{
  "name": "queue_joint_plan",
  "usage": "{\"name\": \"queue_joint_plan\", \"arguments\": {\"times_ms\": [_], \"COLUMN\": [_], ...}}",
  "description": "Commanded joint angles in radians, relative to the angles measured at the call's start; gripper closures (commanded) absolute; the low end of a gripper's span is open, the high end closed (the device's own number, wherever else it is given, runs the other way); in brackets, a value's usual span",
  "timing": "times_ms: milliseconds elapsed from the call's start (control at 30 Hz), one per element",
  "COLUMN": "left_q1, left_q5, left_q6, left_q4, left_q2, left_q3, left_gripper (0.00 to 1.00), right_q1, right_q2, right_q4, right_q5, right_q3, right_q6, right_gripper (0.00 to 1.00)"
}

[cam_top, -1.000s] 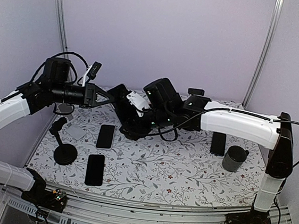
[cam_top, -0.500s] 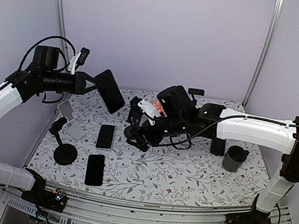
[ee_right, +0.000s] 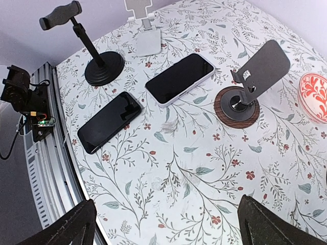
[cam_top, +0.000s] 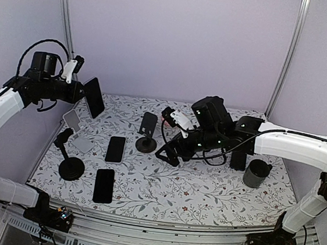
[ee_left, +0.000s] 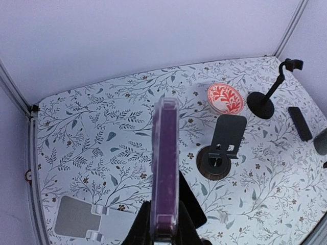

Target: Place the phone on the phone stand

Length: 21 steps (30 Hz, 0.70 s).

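The phone (cam_top: 94, 96), in a purple case, is held up in the air at the far left, edge-on in the left wrist view (ee_left: 165, 163). My left gripper (cam_top: 78, 92) (ee_left: 164, 225) is shut on its upper end. The phone stand (cam_top: 146, 133) (ee_left: 225, 145) (ee_right: 251, 86), a black plate on a round wooden base, stands upright on the floral table with nothing on it. To the right of the stand, my right gripper (cam_top: 169, 153) (ee_right: 168, 229) hovers well above the table. It is open, with nothing between its fingers.
Two dark phones (cam_top: 115, 149) (cam_top: 103, 185) lie flat left of centre. A black clamp stand (cam_top: 70, 160) and a grey folding stand (cam_top: 77, 132) are at the left. A red patterned bowl (ee_left: 225, 98) sits behind the stand. A grey cup (cam_top: 256, 173) and another phone (cam_top: 239, 157) are at the right.
My left arm has drawn the phone back to the left. My right gripper has opened fully and pulled away to the right, leaving the stand uncovered.
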<state>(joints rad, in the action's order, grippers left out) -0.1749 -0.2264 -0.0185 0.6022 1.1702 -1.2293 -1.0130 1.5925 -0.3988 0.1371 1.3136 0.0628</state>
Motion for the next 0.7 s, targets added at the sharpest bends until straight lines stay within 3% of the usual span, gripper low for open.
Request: {"name": "queue_joint_plan", "arguments": {"times_ms": [0,233,400,667], "left_q1": [0.040,0.069,0.171,0.294], "left_q5": [0.013,0.046,-0.097,-0.343], "left_q6": [0.108,0.268,0.350,0.415], "left_q4": [-0.107,-0.068,0.102,0.166], "left_q2": [-0.073,-0.162,-0.075,-0.047], "left_q3": [0.044,0.044,-0.030,-0.023], "left_gripper": [1.00,1.00,1.00,1.00], "right_q1": [0.002,0.006,0.009,0.008], "right_q2": [-0.011,-0.094,-0.129,-0.153], "right_q4": [0.082,0.193,0.256,0.291], "right_q5": [0.009,0.003,0.034,0.049], "right_q3": [-0.060,-0.231,-0.297,-0.344], "right_q6": [0.017,0.062,0.084,0.107], "right_gripper": [0.01,0.01,0.01,0.01]}}
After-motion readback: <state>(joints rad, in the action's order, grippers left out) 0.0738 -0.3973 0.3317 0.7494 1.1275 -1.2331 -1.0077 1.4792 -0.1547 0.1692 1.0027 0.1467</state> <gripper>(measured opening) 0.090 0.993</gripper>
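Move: The white phone stand lies about 13 cm left of the left hand, some 3 cm ahead and 24 cm below. The black phone stand is about 11 cm left and 12 cm back; a phone on the table lies 5 cm right and 1 cm back; the wooden-based stand is 18 cm right and 4 cm ahead. From the open right hand, the white stand is roughly 40 cm left, 17 cm ahead and 15 cm below. Still pinching the phone, the left hand carries it about 6 cm left towards the white phone stand, easing back a little, rising slightly and then sinking to about its old height while rolling some 10 degrees, left side up. The empty right hand stays wide open, dropping over 5 cm while drawing back and right, then rising slightly. ##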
